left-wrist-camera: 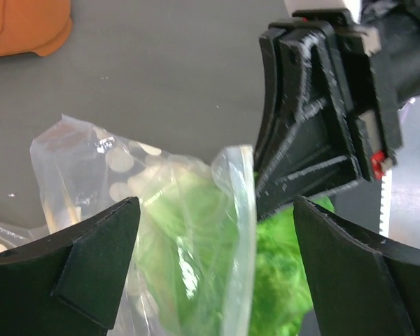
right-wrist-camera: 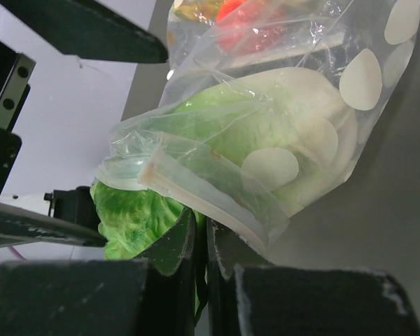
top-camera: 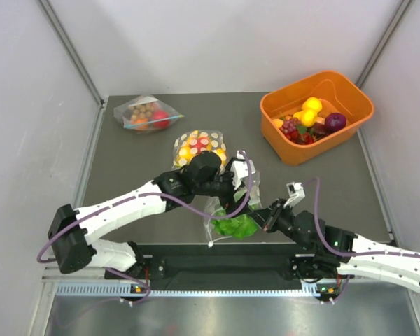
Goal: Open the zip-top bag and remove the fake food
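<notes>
The zip-top bag (top-camera: pixel 222 210), clear with white dots, lies near the table's front edge with its mouth open. A ruffled green lettuce head (top-camera: pixel 236 225), the fake food, pokes out of that mouth. My right gripper (right-wrist-camera: pixel 204 222) is shut on the bag's clear plastic rim (right-wrist-camera: pixel 203 199). From above, the right gripper (top-camera: pixel 267 218) sits at the bag's right side. My left gripper (left-wrist-camera: pixel 217 210) is open, its fingers on either side of the bag's raised rim (left-wrist-camera: pixel 239 231) and clear of it. The lettuce (left-wrist-camera: pixel 280 273) shows green behind the rim.
A second dotted bag (top-camera: pixel 199 145) with yellow and red pieces lies just behind the left gripper (top-camera: pixel 241 183). A plain clear bag (top-camera: pixel 145 114) with brown balls is at the back left. An orange bin (top-camera: pixel 350 94) at the back right holds fruit and a round purple piece (top-camera: pixel 334 122).
</notes>
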You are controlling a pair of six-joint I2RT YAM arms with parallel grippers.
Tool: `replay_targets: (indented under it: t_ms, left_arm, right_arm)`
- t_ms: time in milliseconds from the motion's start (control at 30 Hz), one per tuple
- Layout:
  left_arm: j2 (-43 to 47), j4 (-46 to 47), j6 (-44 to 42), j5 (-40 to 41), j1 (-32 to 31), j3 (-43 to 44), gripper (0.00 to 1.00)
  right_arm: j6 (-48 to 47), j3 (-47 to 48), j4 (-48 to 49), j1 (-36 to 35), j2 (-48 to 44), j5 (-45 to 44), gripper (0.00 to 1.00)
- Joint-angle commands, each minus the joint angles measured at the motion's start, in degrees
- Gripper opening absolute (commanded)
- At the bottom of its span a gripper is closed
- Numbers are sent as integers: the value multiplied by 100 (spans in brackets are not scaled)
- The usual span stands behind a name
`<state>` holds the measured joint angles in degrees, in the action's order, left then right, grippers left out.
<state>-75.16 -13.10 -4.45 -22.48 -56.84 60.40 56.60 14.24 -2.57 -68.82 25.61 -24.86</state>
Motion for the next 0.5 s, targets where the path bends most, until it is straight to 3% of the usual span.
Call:
replay_targets:
  t_ms: [0,33,167,233,267,400,467]
  left_arm:
    - [-262,273,-144,-2,6,305,93]
    - [-332,265,-153,-11,6,340,88]
    - [-702,159,-153,-46,6,499,50]
    - [-781,106,-170,-72,6,499,39]
    - [-834,98,-170,-46,6,473,26]
    - [-948,124,-118,321,6,437,3]
    - [-992,194,-39,419,15,420,2]
  right_arm:
    - [-166,140,485,44,102,166,0]
    - [-184,167,485,44,129,209,0]
    - [-324,228,468,44,269,263,0]
    - [-386,255,459,44,296,271,0]
    - [-473,263,485,35,313,289,0]
    - [-843,325,669,35,523,683,0]
    - [-1070,316,880,26,647,903,0]
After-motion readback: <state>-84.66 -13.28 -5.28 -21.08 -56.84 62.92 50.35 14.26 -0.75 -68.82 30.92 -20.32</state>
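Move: The zip-top bag's open rim stands roughly 2 cm ahead of the left hand, 2 cm to its right and 5 cm below; the lettuce lies about 3 cm left of that hand, 2 cm back and 8 cm below. The dotted bag is some 23 cm ahead and 16 cm left of the left hand, 10 cm lower. From the right hand, already shut on the lettuce leaf, the rim is about 3 cm ahead, 2 cm left and 2 cm above. Left hand drops about 5 cm and pinches the bag's rim; the right lowers 2 cm, keeping the lettuce. ##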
